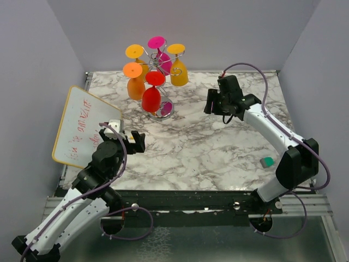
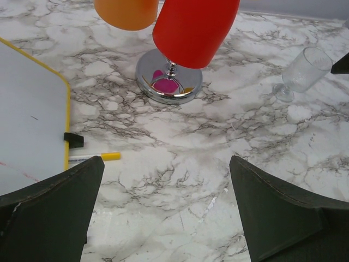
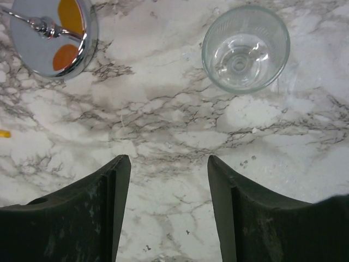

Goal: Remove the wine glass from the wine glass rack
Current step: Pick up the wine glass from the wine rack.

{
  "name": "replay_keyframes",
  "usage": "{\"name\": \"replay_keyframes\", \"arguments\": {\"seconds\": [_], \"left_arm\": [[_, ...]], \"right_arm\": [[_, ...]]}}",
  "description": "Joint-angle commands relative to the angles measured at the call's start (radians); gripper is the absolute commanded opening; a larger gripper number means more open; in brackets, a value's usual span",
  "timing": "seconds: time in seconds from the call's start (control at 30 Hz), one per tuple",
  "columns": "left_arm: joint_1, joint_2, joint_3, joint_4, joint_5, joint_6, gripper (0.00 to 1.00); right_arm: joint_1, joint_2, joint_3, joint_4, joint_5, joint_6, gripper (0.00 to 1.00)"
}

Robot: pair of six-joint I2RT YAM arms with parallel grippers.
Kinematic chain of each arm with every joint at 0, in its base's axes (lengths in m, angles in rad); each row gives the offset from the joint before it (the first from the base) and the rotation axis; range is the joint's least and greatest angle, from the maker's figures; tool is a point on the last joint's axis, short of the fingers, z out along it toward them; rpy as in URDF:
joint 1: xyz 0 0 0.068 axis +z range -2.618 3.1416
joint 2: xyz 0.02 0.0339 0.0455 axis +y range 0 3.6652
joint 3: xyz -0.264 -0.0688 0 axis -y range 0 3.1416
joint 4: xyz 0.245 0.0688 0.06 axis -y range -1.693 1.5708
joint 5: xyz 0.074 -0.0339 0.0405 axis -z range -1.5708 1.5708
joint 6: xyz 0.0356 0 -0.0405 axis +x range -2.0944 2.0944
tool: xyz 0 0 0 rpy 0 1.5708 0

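Note:
The wine glass rack (image 1: 158, 64) stands at the back of the marble table on its round chrome base (image 2: 169, 84) (image 3: 52, 38). Several coloured wine glasses hang from it upside down, among them a red one (image 1: 152, 95) (image 2: 193, 30) and an orange one (image 1: 135, 83). A clear wine glass (image 2: 305, 68) (image 3: 245, 48) stands upright on the marble, right of the base and apart from it. My right gripper (image 1: 210, 103) (image 3: 168, 158) hovers above the table just short of that glass, open, nothing between its fingers. My left gripper (image 1: 139, 141) (image 2: 166, 161) is wide open and empty, facing the rack from the near left.
A yellow-edged whiteboard (image 1: 82, 125) (image 2: 27, 120) lies at the left, with a yellow-capped marker (image 2: 95, 157) beside it. A small teal object (image 1: 267, 162) sits near the right arm's base. Grey walls close in the table on three sides.

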Motion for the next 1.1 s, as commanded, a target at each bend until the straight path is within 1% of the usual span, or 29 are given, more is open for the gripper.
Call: {"name": "replay_keyframes", "arguments": {"seconds": [0.0, 0.1, 0.3, 0.47, 0.6, 0.67, 0.73, 0.83, 0.9, 1.0, 1.07], "left_arm": [[0.041, 0.039, 0.008, 0.026, 0.086, -0.006, 0.99], [0.088, 0.073, 0.014, 0.043, 0.132, -0.009, 0.99], [0.201, 0.083, -0.007, 0.121, 0.29, -0.028, 0.99], [0.215, 0.09, -0.001, 0.147, 0.377, -0.016, 0.99], [0.215, 0.088, 0.01, 0.136, 0.404, -0.076, 0.97], [0.214, 0.128, 0.08, 0.093, 0.431, -0.09, 0.95], [0.216, 0.212, 0.181, 0.061, 0.479, -0.077, 0.95], [0.217, 0.412, 0.43, -0.067, 0.517, -0.021, 0.96], [0.222, 0.51, 0.59, -0.129, 0.547, -0.007, 0.96], [0.244, 0.582, 0.687, -0.14, 0.598, -0.022, 0.98], [0.278, 0.632, 0.74, -0.138, 0.646, -0.047, 0.97]], "right_arm": [[-0.006, -0.088, -0.069, 0.019, -0.101, 0.098, 0.64], [-0.006, -0.132, -0.093, 0.028, -0.148, 0.158, 0.65], [-0.006, -0.169, -0.07, 0.005, -0.156, 0.231, 0.66], [-0.006, -0.194, -0.074, 0.009, -0.193, 0.279, 0.67], [-0.006, -0.224, -0.101, 0.072, -0.213, 0.332, 0.67], [-0.006, -0.239, -0.119, 0.128, -0.253, 0.347, 0.67], [-0.006, -0.254, -0.145, 0.203, -0.303, 0.364, 0.67], [-0.006, -0.264, -0.152, 0.236, -0.348, 0.387, 0.67], [-0.006, -0.278, -0.162, 0.243, -0.363, 0.412, 0.67], [-0.006, -0.311, -0.207, 0.318, -0.431, 0.428, 0.68], [-0.006, -0.329, -0.246, 0.392, -0.486, 0.436, 0.69]]}}
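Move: The red wine glass hangs foot-up at the rack's near side, its bowl some 13 cm ahead of the left hand, about 5 cm right and 4 cm higher. The orange glass hangs about 6 cm left of the red one and 2 cm farther out; the right-hand yellow glass about 9 cm right of it and 10 cm beyond. From the right hand the red bowl lies about 23 cm left, 2 cm back and 9 cm up, with the clear glass on the table about 10 cm ahead, 1 cm right and 9 cm below. Towards the red glass and its upturned foot the open left hand first creeps forward with a small dip, edges right, then climbs steeply forward: about 13 cm up, 7 right and 7 forward in all, turning some 15 degrees clockwise. The empty right hand leaves the clear glass, rising about 9 cm while drawing left and back, and rolls some 35 degrees until its parted fingers point more towards the rack. ##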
